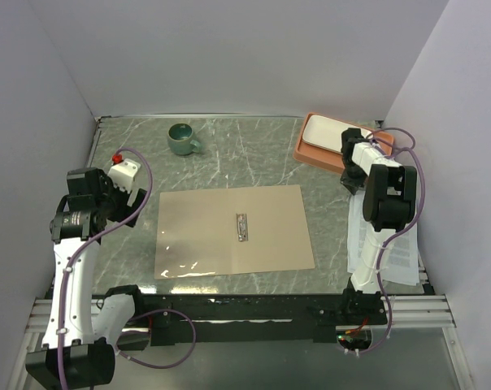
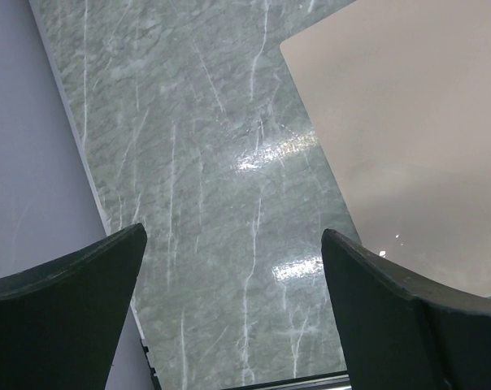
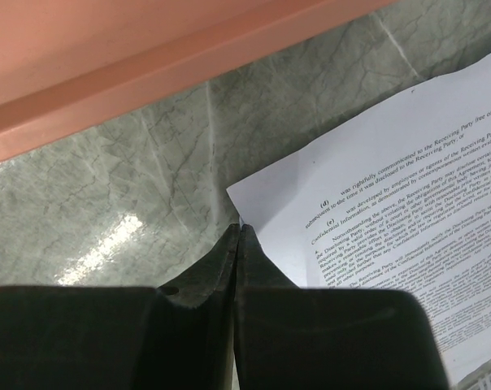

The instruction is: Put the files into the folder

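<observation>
The tan folder [image 1: 233,230] lies open and flat in the middle of the table, its metal clip [image 1: 242,227] at the centre. Its corner shows in the left wrist view [image 2: 408,122]. The files [image 1: 400,260], white printed sheets, lie at the right edge, partly under my right arm. My right gripper [image 1: 349,185] sits at their far left corner. Its jaws [image 3: 240,227] are shut, pinching the left edge of the top sheet [image 3: 392,187]. My left gripper [image 1: 137,201] hovers left of the folder, open [image 2: 233,231], with only bare table between its fingers.
An orange tray [image 1: 310,150] holding a white plate [image 1: 323,130] stands at the back right, just beyond my right gripper, and its rim [image 3: 107,65] fills the top of the right wrist view. A green mug [image 1: 181,139] stands at the back left. Walls enclose the table.
</observation>
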`<state>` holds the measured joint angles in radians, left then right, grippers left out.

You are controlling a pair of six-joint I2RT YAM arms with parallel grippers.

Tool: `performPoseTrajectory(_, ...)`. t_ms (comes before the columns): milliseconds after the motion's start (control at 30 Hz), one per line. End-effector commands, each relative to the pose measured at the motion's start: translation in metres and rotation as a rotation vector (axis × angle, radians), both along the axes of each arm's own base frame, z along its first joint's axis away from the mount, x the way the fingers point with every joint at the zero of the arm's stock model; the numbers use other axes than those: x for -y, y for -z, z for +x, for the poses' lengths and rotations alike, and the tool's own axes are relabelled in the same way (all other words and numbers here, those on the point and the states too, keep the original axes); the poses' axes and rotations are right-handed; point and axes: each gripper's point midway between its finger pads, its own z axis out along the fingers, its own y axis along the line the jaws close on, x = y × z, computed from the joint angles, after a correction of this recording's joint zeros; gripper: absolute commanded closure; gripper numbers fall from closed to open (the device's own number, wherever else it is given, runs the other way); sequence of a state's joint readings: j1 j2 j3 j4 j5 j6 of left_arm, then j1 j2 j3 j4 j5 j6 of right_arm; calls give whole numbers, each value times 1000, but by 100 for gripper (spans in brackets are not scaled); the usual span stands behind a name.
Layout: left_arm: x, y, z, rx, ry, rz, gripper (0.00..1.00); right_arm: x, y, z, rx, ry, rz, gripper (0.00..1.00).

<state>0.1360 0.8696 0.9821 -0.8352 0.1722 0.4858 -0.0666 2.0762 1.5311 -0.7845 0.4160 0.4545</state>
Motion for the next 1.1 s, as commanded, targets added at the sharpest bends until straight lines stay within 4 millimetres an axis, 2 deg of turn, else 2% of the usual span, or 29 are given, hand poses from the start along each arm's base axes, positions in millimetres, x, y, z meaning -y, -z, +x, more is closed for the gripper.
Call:
performPoseTrajectory(0, -3, -11, 4, 49, 0, 23, 4, -28, -25, 5, 68, -32, 19, 100)
performPoseTrajectory(33, -3, -11, 4, 52, 0, 23, 4, -28, -28, 5, 71, -32, 15, 100)
performPoseTrajectory(100, -2, -14, 3, 55, -1, 20, 4, -53, -31, 8, 82, -86, 18, 100)
performPoseTrajectory(267, -1, -22, 1, 71, 4, 18, 4, -86, -29, -4, 93, -124, 49, 100)
performPoseTrajectory(633, -3, -25, -7, 87, -6, 38, 4, -164, -53, -25, 158, -248, 124, 100)
performPoseTrajectory(767, -3, -28, -9, 98, -4, 42, 4, -198, -57, -34, 152, -302, 152, 100)
performPoseTrajectory(833, -3, -29, -9, 103, -2, 44, 4, -213, -63, -31, 165, -310, 172, 100)
performPoseTrajectory(867, -3, -29, -10, 101, -5, 44, 4, -219, -60, -34, 142, -317, 169, 100)
performPoseTrajectory(933, -4, -30, -9, 104, -2, 48, 4, -241, -68, -31, 154, -341, 191, 100)
performPoseTrajectory(1000, -4, -29, -10, 103, -4, 50, 4, -258, -64, -35, 128, -367, 194, 100)
performPoseTrajectory(1033, -4, -30, -10, 104, -3, 54, 4, -268, -69, -31, 143, -365, 213, 100)
performPoseTrajectory(1067, -4, -29, -11, 104, -2, 56, 4, -274, -64, -31, 128, -366, 217, 100)
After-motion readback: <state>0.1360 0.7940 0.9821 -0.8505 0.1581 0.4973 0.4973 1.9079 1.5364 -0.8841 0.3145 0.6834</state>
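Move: My right hand is shut on the files' far left corner, just above the table; their middle lies about 15 cm back and 9 cm to its right. The folder, lying open, has its middle some 39 cm to my right hand's left and 13 cm back, with the metal clip about 37 cm left and 12 cm back. The orange tray sits roughly 14 cm ahead and 4 cm left. From my left hand the folder's middle is about 29 cm right, 2 cm ahead and 20 cm below. Keeping the files' corner pinched, I sweep my right hand about 25 cm to the left, towards the folder's far right corner, drawing the sheets along behind it. The hand climbs some 6 cm on the way, mostly in the second half, drifts a little back, and turns about 20 degrees counter-clockwise. ##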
